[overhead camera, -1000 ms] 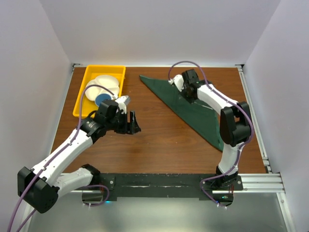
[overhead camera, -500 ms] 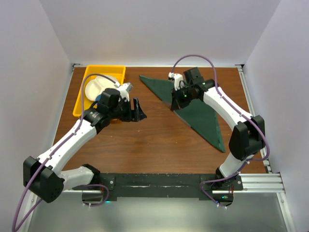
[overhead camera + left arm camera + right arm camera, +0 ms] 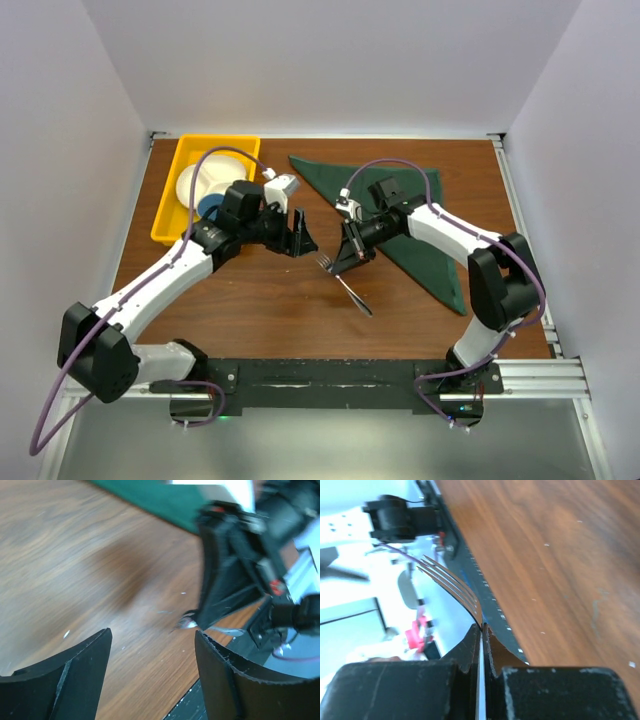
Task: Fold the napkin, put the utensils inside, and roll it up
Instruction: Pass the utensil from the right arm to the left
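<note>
The dark green napkin lies folded into a triangle at the back right of the table; its edge shows in the left wrist view. My right gripper hangs just off the napkin's left edge, shut on a silver fork. The tines stick out past its closed fingertips. My left gripper is a little to the left, facing it, open with nothing between the fingers. From there I see the right gripper and the fork's tip.
A yellow tray at the back left holds a white plate and a blue cup. A black rail runs along the table's near edge.
My right gripper has swung left and nearer, off the napkin, and a fork now shows in its jaws. My left gripper has moved right toward it, staying open.
</note>
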{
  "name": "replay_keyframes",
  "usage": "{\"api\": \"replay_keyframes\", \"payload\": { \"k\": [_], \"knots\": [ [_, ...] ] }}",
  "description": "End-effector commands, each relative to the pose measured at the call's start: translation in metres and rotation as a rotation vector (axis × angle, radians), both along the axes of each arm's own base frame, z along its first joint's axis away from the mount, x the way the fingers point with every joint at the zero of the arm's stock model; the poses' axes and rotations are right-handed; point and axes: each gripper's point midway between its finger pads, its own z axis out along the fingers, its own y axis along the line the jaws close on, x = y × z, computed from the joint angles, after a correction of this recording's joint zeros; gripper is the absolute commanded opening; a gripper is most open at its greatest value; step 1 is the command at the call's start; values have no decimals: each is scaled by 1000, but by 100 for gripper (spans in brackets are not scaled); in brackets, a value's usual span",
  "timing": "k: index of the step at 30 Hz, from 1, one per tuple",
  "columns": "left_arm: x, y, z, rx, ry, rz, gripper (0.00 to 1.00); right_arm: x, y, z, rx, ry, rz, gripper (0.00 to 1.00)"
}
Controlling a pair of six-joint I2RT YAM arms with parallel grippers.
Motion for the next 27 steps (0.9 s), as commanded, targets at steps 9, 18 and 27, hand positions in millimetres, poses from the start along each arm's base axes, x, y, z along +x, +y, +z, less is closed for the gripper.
{"api": "replay_keyframes", "payload": {
  "k": [9,18,27],
  "knots": [
    [-16,-29,-5,-18,-109,-263,68,-13,13,39,143,34,34,0],
    [-20,-31,-16,-40,-76,-263,42,-18,17,46,150,21,37,0],
    [2,-15,-14,100,33,-93,0,14,3,47,-179,-382,-45,41]
  ]
}}
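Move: The fork, held by its tine end in the right gripper, has its middle about 8 cm to the left gripper's right, 9 cm back and some 5 cm lower; its tines are nearer, about 4 cm right, 3 cm back and 3 cm below. From the right hand, the open left gripper is roughly 6 cm left, 6 cm forward and 4 cm up. The napkin's middle lies about 14 cm forward, 15 cm right and 13 cm below the right hand. Bring the left gripper right and back, then down onto the fork's tine end, about 4 cm in all, turning it some 15 degrees clockwise, and shut its fingers to pinch the tines. Meanwhile lift the fork about 2 cm with the right hand to meet it, and once the left fingers are nearly shut, open the right ones partway. ##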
